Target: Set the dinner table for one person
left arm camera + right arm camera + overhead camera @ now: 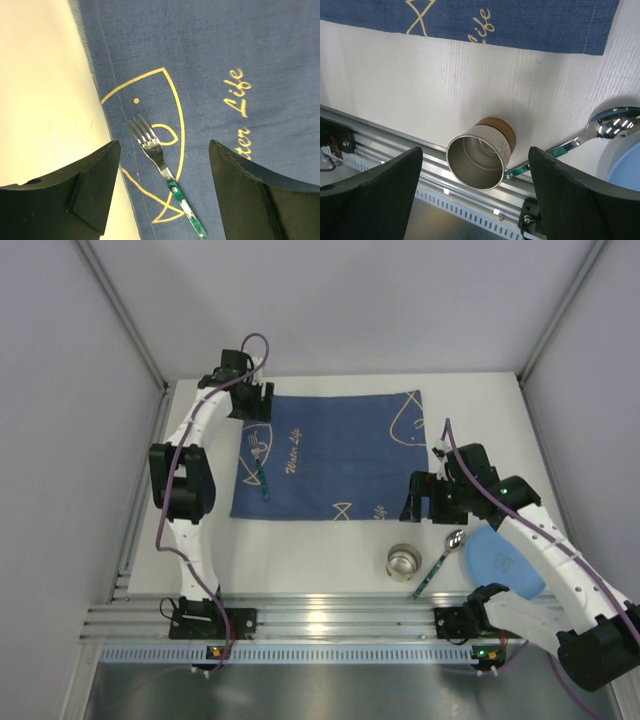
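Note:
The dinner table [330,550] is a white top carrying a dark blue mat [330,455] with gold fish drawings. A fork [260,465] with a green handle lies on the mat's left part. My left gripper [252,400] hovers over it, open; in the left wrist view the fork [162,170] lies flat between the spread fingers of the gripper [165,145], untouched. A metal cup [403,562] stands near the front rail. My right gripper [425,498] is open above it, and the cup [480,155] shows between the gripper's [476,150] fingers with gaps on both sides.
A green-handled spoon [440,562] lies just right of the cup, its bowl next to a light blue plate [500,560] partly under the right arm. A ribbed aluminium rail [330,620] runs along the near edge. Grey walls close in both sides and the back.

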Available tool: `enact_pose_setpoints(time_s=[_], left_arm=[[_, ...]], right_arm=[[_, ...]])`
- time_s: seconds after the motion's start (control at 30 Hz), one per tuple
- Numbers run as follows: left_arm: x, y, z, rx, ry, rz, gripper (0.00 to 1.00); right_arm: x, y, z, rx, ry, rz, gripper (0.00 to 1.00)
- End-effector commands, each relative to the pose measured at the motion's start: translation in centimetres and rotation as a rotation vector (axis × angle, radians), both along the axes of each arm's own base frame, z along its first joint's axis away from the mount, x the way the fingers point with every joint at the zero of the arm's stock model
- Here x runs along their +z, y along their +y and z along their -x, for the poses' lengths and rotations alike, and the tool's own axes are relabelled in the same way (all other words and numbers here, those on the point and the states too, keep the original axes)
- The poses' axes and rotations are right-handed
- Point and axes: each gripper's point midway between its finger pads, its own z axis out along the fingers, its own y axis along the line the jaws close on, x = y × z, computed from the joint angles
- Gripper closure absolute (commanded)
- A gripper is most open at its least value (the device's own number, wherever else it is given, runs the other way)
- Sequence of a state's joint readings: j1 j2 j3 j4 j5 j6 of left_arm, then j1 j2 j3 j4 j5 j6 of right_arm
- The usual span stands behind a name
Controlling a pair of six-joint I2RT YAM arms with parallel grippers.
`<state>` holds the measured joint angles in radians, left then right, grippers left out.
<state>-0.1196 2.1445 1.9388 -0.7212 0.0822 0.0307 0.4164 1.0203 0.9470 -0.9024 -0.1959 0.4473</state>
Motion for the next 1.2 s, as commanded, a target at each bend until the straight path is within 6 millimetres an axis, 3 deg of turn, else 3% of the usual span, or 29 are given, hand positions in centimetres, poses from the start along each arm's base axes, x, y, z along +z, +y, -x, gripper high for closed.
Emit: enact_pose_setpoints(time_s=[0.0,0.2,0.23,0.3,0.33,0.4,0.47,0.57,0.63,0.67,0.73,0.87,0.97,1.0,1.17], left_arm=[[8.3,-0.6,-0.4,0.065,-0.204,0.09,0.23],[6.8,-0.5,2.3,0.085,-0.151,0.112,0.24],[5.8,-0.4,3.1,0.09,-0.127,0.109,0.24],[6.3,-0.4,4.3,0.091,-0.125,0.116,0.23],[5.3,-0.3,5.3,0.091,-0.101,0.115,0.23],[5.8,0.0,6.3,0.095,-0.114,0.109,0.23],[4.7,0.3,7.4,0.103,-0.095,0.098,0.23],[4.4,0.4,8.8,0.101,-0.077,0.099,0.23],[4.4,0.5,9.6,0.101,-0.071,0.1,0.23],[4.5,0.5,10.2,0.103,-0.073,0.103,0.23],[4.5,0.5,10.7,0.101,-0.072,0.108,0.23],[4.8,-0.1,11.3,0.095,-0.073,0.141,0.23],[5.5,-0.1,11.6,0.105,-0.086,0.156,0.23],[5.7,0.0,11.8,0.109,-0.091,0.159,0.23],[7.1,-0.4,12.1,0.104,-0.118,0.19,0.19]], right_arm=[[-0.9,-1.3,2.2,-0.044,0.066,0.031,0.15],[-4.1,-1.5,4.2,-0.077,0.178,0.036,0.27],[-4.4,-1.5,4.4,-0.085,0.189,0.037,0.28],[-5.1,-1.6,4.8,-0.092,0.202,0.041,0.31],[-5.3,-1.6,4.9,-0.097,0.207,0.04,0.32],[-6.0,-1.6,5.2,-0.094,0.221,0.046,0.35],[-6.6,-1.5,5.3,-0.097,0.232,0.053,0.4],[-7.8,-1.2,5.4,-0.079,0.24,0.086,0.55],[-8.7,-1.1,5.6,-0.055,0.246,0.133,0.74],[-9.0,-1.2,5.4,-0.04,0.233,0.19,0.95],[-8.7,-0.8,5.2,-0.03,0.223,0.2,1.0],[-5.7,-1.1,3.7,-0.051,0.137,0.228,1.0],[-1.4,-1.7,1.7,-0.084,0.023,0.25,1.0],[0.9,-1.9,0.9,-0.101,-0.031,0.252,1.0],[5.5,-1.8,-2.7,-0.102,-0.14,0.293,1.0]])
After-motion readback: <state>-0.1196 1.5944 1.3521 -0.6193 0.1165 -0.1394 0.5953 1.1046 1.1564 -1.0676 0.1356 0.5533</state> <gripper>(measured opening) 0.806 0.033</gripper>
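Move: The metal cup stands about 6 cm back and 3 cm to the left of my right hand, roughly 11 cm below it. From that same hand the spoon lies some 7 cm back and 5 cm to the right, the blue plate about 6 cm back and 22 cm to the right, and the blue placemat's middle some 22 cm ahead and 22 cm left. From my left hand the cup is about 40 cm back and 36 cm to the right. I bring my open right hand down about 9 cm and back towards the cup, tipping the fingers steeper, and pinch its right wall at the rim. Then I lift it some 11 cm and carry it forward towards the placemat, levelling the tilt out again. Meanwhile my empty left hand, fingers open, first rises, then draws back about 12 cm along the placemat's left side. ##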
